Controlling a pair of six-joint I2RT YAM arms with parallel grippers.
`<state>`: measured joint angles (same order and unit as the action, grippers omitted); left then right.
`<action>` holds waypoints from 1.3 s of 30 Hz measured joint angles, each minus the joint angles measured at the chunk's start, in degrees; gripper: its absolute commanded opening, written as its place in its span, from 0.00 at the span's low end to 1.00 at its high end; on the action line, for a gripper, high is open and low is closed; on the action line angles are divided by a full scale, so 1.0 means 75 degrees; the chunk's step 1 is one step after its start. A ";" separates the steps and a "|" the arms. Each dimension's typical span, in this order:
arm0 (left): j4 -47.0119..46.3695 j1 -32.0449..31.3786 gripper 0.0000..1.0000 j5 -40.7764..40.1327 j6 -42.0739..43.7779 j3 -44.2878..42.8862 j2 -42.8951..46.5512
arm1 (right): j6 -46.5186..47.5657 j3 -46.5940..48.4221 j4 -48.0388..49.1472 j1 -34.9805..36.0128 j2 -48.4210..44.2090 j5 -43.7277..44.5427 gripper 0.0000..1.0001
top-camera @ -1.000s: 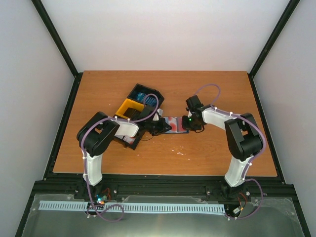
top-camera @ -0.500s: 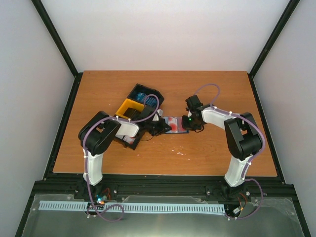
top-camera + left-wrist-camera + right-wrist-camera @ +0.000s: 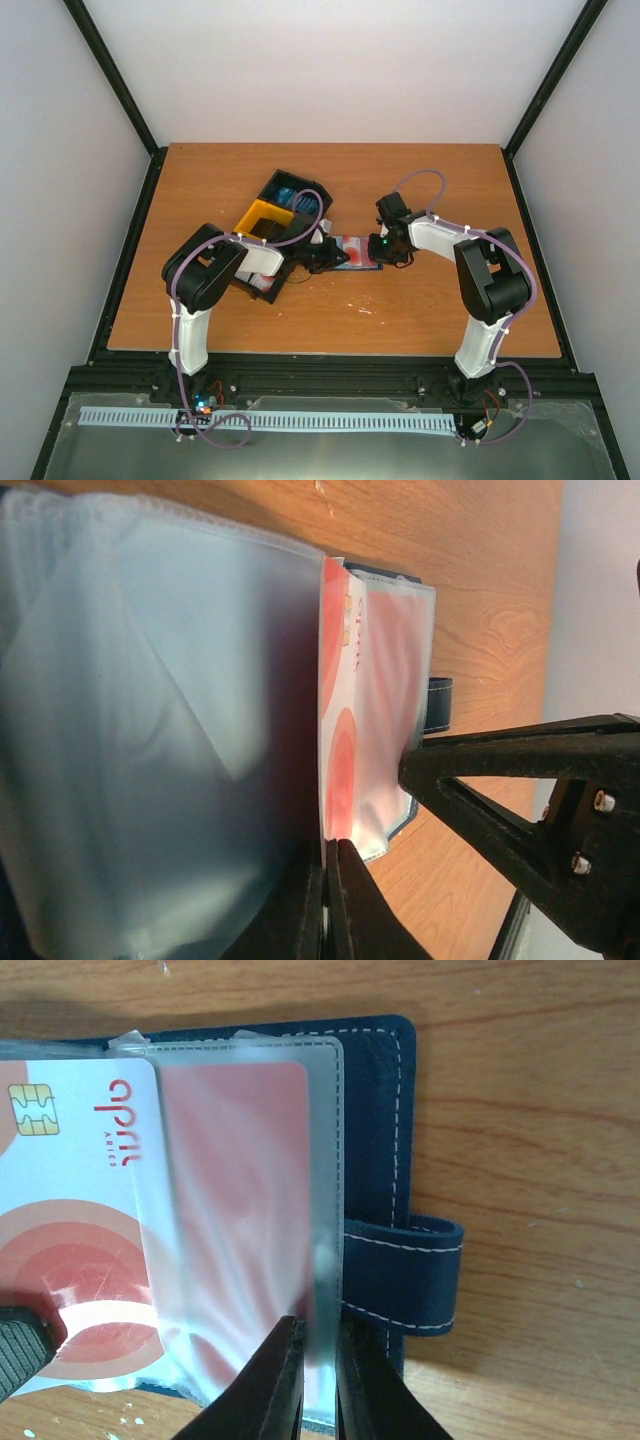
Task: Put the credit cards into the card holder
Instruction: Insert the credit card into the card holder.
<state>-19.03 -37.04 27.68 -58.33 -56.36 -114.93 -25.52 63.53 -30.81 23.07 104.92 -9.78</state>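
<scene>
The dark navy card holder lies open on the table between my two grippers. In the right wrist view its stitched cover and a clear sleeve fill the frame. A white credit card with red circles sits partly inside that sleeve. My left gripper is shut on the card's near edge. My right gripper is pinched on the sleeve's outer edge, beside the strap loop. From above, the left gripper and right gripper face each other across the holder.
A black-and-yellow three-compartment tray stands just behind the left arm, with blue cards in its far compartment and a white-and-red card in its near one. Black frame rails run along the table's edges.
The left arm has edged slightly to the right, toward the holder. The right jaws have closed a little tighter on the sleeve. The holder has stayed where it was.
</scene>
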 measured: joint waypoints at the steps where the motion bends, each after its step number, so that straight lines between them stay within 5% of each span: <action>1: -0.0017 0.0000 0.01 0.0012 -0.0050 0.0006 0.0000 | 0.0000 0.0000 0.0003 0.0000 0.0000 -0.0003 0.11; 19: -0.0868 -0.0026 0.03 0.0694 -0.1466 0.0137 -0.0335 | -0.0050 -0.0020 0.0055 -0.0009 0.0003 -0.0047 0.10; 32: 0.0656 -0.0157 0.53 0.0291 -0.0831 -0.0425 -0.0029 | -0.0055 -0.0023 0.0166 -0.0009 0.0017 -0.0184 0.10; 39: 0.2693 -0.0233 0.55 -0.0157 -0.0428 -0.1329 0.0111 | -0.0093 -0.0050 0.0242 -0.0009 0.0020 -0.0224 0.10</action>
<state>1.17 -38.79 26.50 -61.54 -66.32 -114.10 -26.22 63.16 -28.99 23.00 105.08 -11.46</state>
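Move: My left hand is pinching the card near its near left corner. The clear right-hand sleeve it goes into has its middle about 5 cm to the right and 3 cm ahead, at nearly my height. The holder's blue left sleeve lies about 3 cm left and 3 cm ahead, the strap some 10 cm right and 2 cm ahead. From my right hand, that right-hand sleeve's middle is about 2 cm left and 3 cm ahead. After easing back about 1 cm as the wrist tilts some 10 degrees, my left hand pushes the pinched card to the right, about 2 cm into the clear sleeve, while my right hand keeps the sleeve's outer edge pinched. Then my left fingers open past halfway, let go of the card, and come up and back left a little. ##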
